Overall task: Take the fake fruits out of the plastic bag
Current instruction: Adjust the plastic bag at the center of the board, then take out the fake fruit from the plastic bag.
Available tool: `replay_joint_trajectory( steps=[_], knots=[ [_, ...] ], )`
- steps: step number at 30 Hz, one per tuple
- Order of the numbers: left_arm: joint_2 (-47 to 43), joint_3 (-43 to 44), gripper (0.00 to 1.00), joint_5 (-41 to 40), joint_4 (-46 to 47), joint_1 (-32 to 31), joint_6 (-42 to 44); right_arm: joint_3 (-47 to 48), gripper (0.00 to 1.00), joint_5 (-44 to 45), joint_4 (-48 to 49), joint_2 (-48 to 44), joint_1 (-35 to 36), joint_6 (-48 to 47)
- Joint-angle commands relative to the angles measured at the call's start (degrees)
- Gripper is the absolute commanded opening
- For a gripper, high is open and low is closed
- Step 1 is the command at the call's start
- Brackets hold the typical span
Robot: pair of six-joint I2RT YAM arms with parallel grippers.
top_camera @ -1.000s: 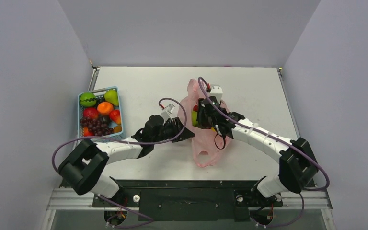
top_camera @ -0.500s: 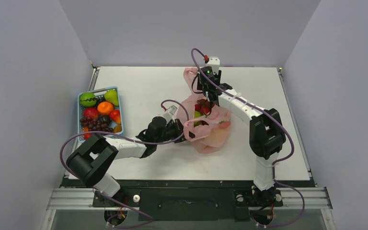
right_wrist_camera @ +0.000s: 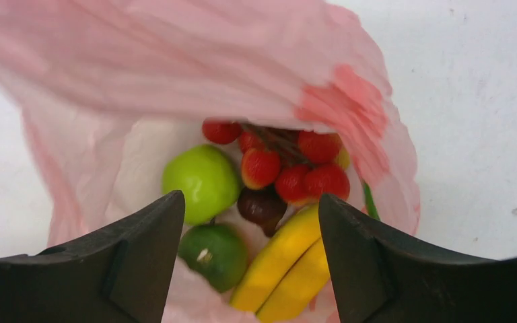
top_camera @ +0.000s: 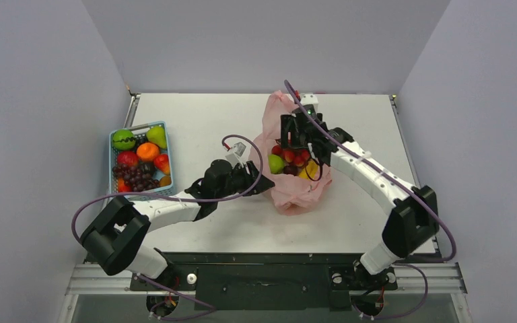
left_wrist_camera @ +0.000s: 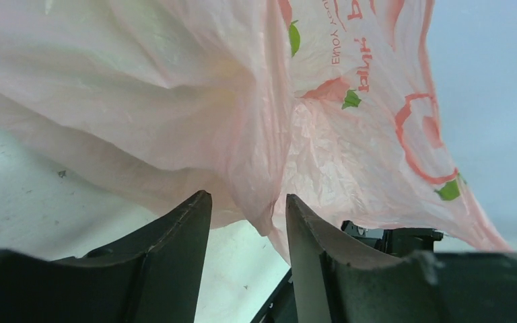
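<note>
The pink plastic bag [top_camera: 295,192] lies mid-table with its mouth agape. Inside it lie the fake fruits: a light green apple [right_wrist_camera: 202,182], a darker green fruit [right_wrist_camera: 217,254], yellow bananas [right_wrist_camera: 288,266], a red-yellow cluster [right_wrist_camera: 291,169] and a dark brown piece [right_wrist_camera: 260,205]. My right gripper [right_wrist_camera: 249,208] hovers open over the bag's mouth, above the fruits and holding nothing; the top view shows it [top_camera: 297,140] at the bag's far side. My left gripper [left_wrist_camera: 248,208] is open at the bag's left edge [top_camera: 264,186]. A loose fold of the bag [left_wrist_camera: 259,168] hangs between its fingertips, unpinched.
A light-blue basket [top_camera: 114,176] at the table's left edge holds several other fruits, among them a green ball with a zigzag stripe [top_camera: 123,140]. Grey walls close in the table on three sides.
The right gripper has come back from the bag's far handle to above its mouth, jaws wider. The bag has spread open, showing the fruits. The left gripper has shifted slightly at the bag's left edge.
</note>
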Motion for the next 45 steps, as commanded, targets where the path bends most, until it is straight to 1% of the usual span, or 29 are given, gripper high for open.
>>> replay_joint_trajectory(
  steps=[1, 4, 5, 7, 8, 11, 13, 14, 15, 16, 17, 18, 19, 20, 21, 22, 23, 26, 30, 33, 37, 40, 45],
  knots=[
    [-4.85, 2.83, 0.43, -4.27, -5.62, -1.02, 3.76, -6.36, 0.69, -7.66, 1.36, -8.93, 0.33, 3.29],
    [-6.22, 3.16, 0.44, -6.19, -7.61, -1.25, 3.88, -13.26, 0.68, -9.93, 5.70, -12.70, 1.94, 3.42],
    [-7.06, 3.11, 0.45, -6.57, -7.86, -1.36, 3.90, -14.19, 0.67, -9.77, 7.60, -13.23, 2.85, 2.70],
    [-8.63, 3.22, 0.45, -7.39, -9.57, -1.55, 4.11, -16.79, 0.65, -7.37, 11.30, -14.85, 3.77, 1.16],
    [-9.14, 3.32, 0.45, -8.09, -11.03, -1.66, 4.24, -18.63, 0.62, -6.54, 12.75, -15.67, 3.89, 0.65],
    [-12.94, 3.11, 0.45, -8.78, -14.37, -1.67, 4.37, -21.66, 0.59, -2.22, 18.55, -15.67, 3.75, -0.18],
    [-15.64, 3.83, 0.45, -9.23, -18.44, -1.48, 5.17, -23.46, 0.59, -0.83, 23.03, -14.74, 3.71, -1.45],
    [-16.56, 4.15, 0.45, -9.56, -21.90, -1.47, 6.28, -23.73, 0.58, -0.55, 25.40, -13.34, 3.67, -2.54],
    [-18.58, 4.69, 0.45, -9.70, -23.62, -1.40, 6.86, -23.55, 0.58, -0.31, 26.26, -12.45, 3.66, -3.26],
    [-19.66, 5.02, 0.46, -10.23, -27.37, -1.30, 8.05, -23.25, 0.57, 0.64, 27.28, -10.68, 3.66, -4.99],
    [-22.13, 5.59, 0.49, -10.65, -31.98, -1.09, 8.67, -22.29, 0.57, 1.07, 27.60, -9.62, 3.61, -5.85],
    [-23.40, 5.82, 0.50, -12.00, -33.94, -0.97, 9.66, -21.60, 0.56, 1.66, 27.49, -7.58, 3.47, -7.64],
    [-26.38, 6.05, 0.51, -12.68, -37.55, -0.81, 10.05, -20.34, 0.56, 2.07, 27.48, -6.71, 3.47, -8.71],
    [-29.68, 6.09, 0.51, -13.98, -39.27, -0.65, 10.62, -19.75, 0.55, 2.11, 27.85, -5.07, 3.41, -11.01],
    [-31.27, 6.03, 0.51, -14.82, -42.10, -0.43, 10.96, -18.82, 0.54, 1.90, 28.15, -4.31, 3.36, -12.24],
    [-34.83, 5.95, 0.51, -16.17, -43.61, -0.33, 11.01, -18.38, 0.54, 1.61, 28.50, -2.87, 3.25, -14.46],
    [-36.48, 5.96, 0.51, -16.70, -46.12, -0.08, 11.06, -17.34, 0.53, 1.56, 28.60, -2.11, 3.19, -15.38],
    [-44.60, 6.54, 0.51, -18.35, -50.96, 0.29, 11.45, -15.49, 0.47, 1.64, 28.62, 1.09, 2.99, -19.22],
    [-51.20, 9.04, 0.52, -20.69, -57.71, 0.62, 12.48, -11.84, 0.45, 2.05, 28.05, 4.44, 2.18, -21.23],
    [-54.09, 9.98, 0.53, -22.04, -59.96, 0.67, 12.50, -9.31, 0.44, 1.89, 26.63, 7.53, 2.10, -24.19],
    [-56.06, 9.88, 0.55, -23.43, -60.46, 0.75, 12.62, -6.54, 0.45, 3.31, 25.01, 9.97, 2.02, -25.29],
    [-55.19, 10.12, 0.63, -23.49, -60.84, 0.74, 13.44, -5.67, 0.47, 3.41, 24.89, 10.89, 1.89, -25.49],
    [-51.51, 11.54, 0.68, -22.16, -60.49, 0.74, 15.51, -4.47, 0.48, 2.03, 24.77, 13.46, 1.58, -27.73]
  ],
)
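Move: The strawberries in the open plastic bag lie about 13 cm below the right hand, some 3 cm ahead and 1 cm to its left. The green apple is level with the hand and 6 cm to its left, and the bananas are about 2 cm back and 4 cm to its right, both about as low. From the left hand, the strawberries are roughly 13 cm ahead, 7 cm right and 8 cm lower. Back about 7 cm first, then forward again some 11 cm and down into the bag's mouth goes the right hand, ending about 8 cm lower, close over the strawberries. It swings counter-clockwise, dips its left side and partly narrows its fingers. The left hand, at the bag's left side, retreats left, up and back, tips lifting and fingers opening wider. ##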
